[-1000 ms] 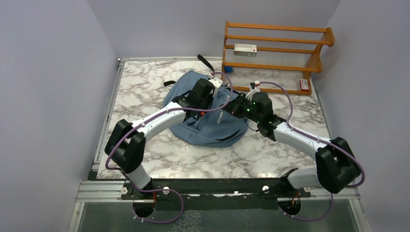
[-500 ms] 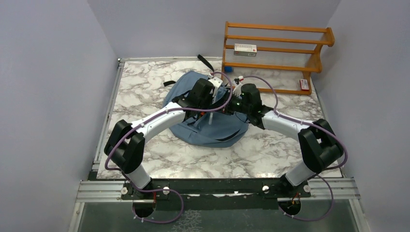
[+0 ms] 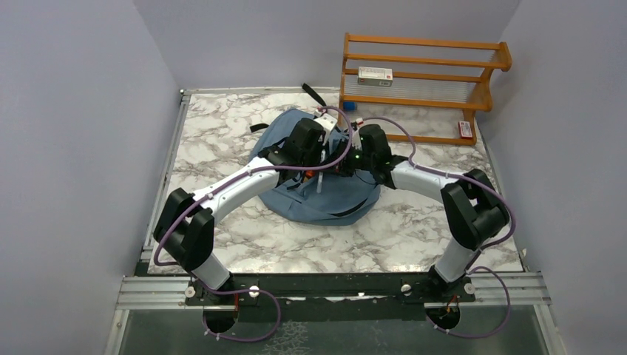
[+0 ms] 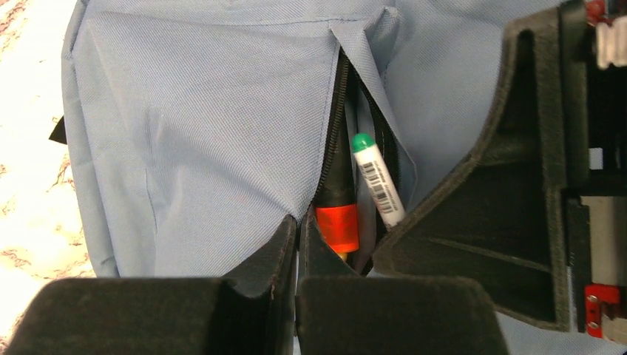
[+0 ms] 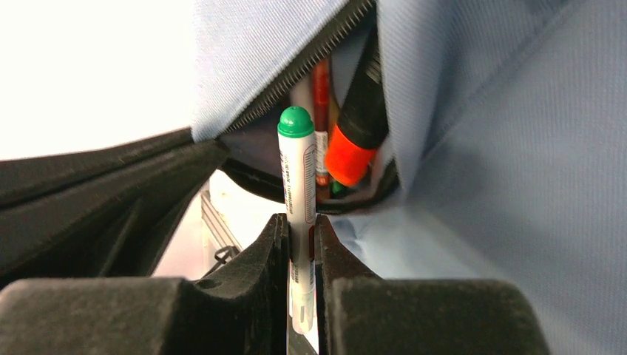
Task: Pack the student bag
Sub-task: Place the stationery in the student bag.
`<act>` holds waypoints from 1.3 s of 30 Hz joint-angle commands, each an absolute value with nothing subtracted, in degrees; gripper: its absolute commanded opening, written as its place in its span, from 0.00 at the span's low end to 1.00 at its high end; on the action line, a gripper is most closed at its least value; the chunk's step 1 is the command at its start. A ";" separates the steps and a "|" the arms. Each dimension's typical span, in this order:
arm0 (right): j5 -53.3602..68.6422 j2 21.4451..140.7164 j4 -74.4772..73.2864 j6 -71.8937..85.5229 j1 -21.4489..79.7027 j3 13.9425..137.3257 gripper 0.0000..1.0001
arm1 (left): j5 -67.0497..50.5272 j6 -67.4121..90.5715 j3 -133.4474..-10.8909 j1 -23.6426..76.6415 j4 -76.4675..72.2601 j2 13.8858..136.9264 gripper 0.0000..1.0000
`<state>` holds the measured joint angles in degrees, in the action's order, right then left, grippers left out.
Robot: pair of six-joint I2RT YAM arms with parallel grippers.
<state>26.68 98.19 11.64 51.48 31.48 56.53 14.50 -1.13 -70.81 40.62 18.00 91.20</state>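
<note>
The student bag (image 3: 325, 203), dusty blue, lies mid-table with both grippers over its zipped pocket. My left gripper (image 4: 298, 229) is shut, its tips pinching the bag (image 4: 207, 126) at the edge of the pocket's zipper mouth. My right gripper (image 5: 302, 237) is shut on a white marker with a green cap (image 5: 298, 170), cap end pointing at the gaping pocket. From the left wrist the same marker (image 4: 378, 181) shows at the opening. A black and orange marker (image 4: 339, 222) sits inside the pocket, with other pens (image 5: 320, 111) behind it.
A wooden rack (image 3: 425, 81) stands at the back right with a white box (image 3: 375, 74) on a shelf and a small red and white item (image 3: 464, 129) at its base. A black strap (image 3: 314, 95) trails behind the bag on the marble table (image 3: 222, 133).
My right arm has swung left with the green-capped marker, bringing it up to the pocket mouth. The left gripper has stayed shut at the pocket edge.
</note>
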 commanded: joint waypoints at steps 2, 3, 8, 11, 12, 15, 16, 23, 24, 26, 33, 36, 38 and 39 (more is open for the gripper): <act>30.81 101.03 10.96 52.17 31.46 61.43 0.02 | 14.28 1.33 -71.63 40.92 15.21 87.30 0.00; 31.33 101.62 11.04 52.39 31.46 61.89 0.02 | 14.06 1.58 -71.63 40.92 15.21 87.27 0.00; 32.95 103.49 11.43 53.54 31.46 63.12 0.02 | 12.27 2.52 -71.46 40.95 14.48 86.37 0.00; 32.88 103.54 11.90 54.28 31.47 62.76 0.01 | 11.71 3.22 -71.54 40.88 14.24 86.14 0.00; 32.81 103.54 11.95 54.31 31.46 62.55 0.01 | 11.69 3.27 -71.54 40.95 14.19 86.13 0.00; 32.87 103.58 11.73 54.40 31.46 62.11 0.01 | 11.50 3.40 -71.54 40.89 14.24 86.22 0.00; 32.98 103.68 11.61 54.40 31.46 62.12 0.01 | 11.31 3.40 -71.54 40.94 14.23 86.29 0.00; 32.37 104.91 10.79 53.64 31.46 64.09 0.01 | 9.28 3.64 -71.29 40.89 14.15 86.40 0.00; 31.56 105.00 10.79 53.57 31.46 64.55 0.01 | 8.91 3.63 -71.21 40.87 13.99 86.40 0.00; 29.72 104.94 12.40 53.87 31.46 64.86 0.01 | 8.09 3.68 -70.96 40.91 13.96 86.40 0.00; 24.80 106.77 16.64 55.68 31.12 67.63 0.01 | 7.65 4.06 -69.08 40.91 13.62 85.17 0.00; 23.11 108.23 17.38 55.52 31.03 69.32 0.01 | 7.82 3.96 -68.37 40.91 13.56 84.45 0.00; 22.27 109.77 17.42 54.92 31.03 70.88 0.01 | 7.67 4.03 -68.05 40.95 13.54 84.13 0.00; 21.84 110.61 17.51 54.66 31.03 71.71 0.01 | 7.52 4.04 -67.95 40.93 13.57 84.05 0.00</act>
<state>25.93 107.42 13.74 54.87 31.38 67.83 10.79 2.98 -68.40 40.29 16.36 87.29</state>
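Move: The right hand already holds the white marker, its green cap pointing forward. The pocket mouth it is meant for lies about 4 cm ahead, 2 cm to its left and 1 cm lower. The black-and-orange pen already inside is some 3 cm ahead, 3 cm left and 2 cm down. The zip edge pinched by the left fingers is roughly 3 cm ahead, 4 cm left and 2 cm up. From the left hand the mouth is about 1 cm ahead, 2 cm right and 3 cm below. Keeping its grip on the marker, the right hand first edges about 2 cm left and slightly forward and up, nearly halts there, then drives forward so that it ends about 5 cm farther out and 3 cm left, feeding the green-capped end in under the pocket flap. The left fingers stay shut on the zip edge, lifting it about 1.5 cm while easing slightly back with a small roll, left side down. ##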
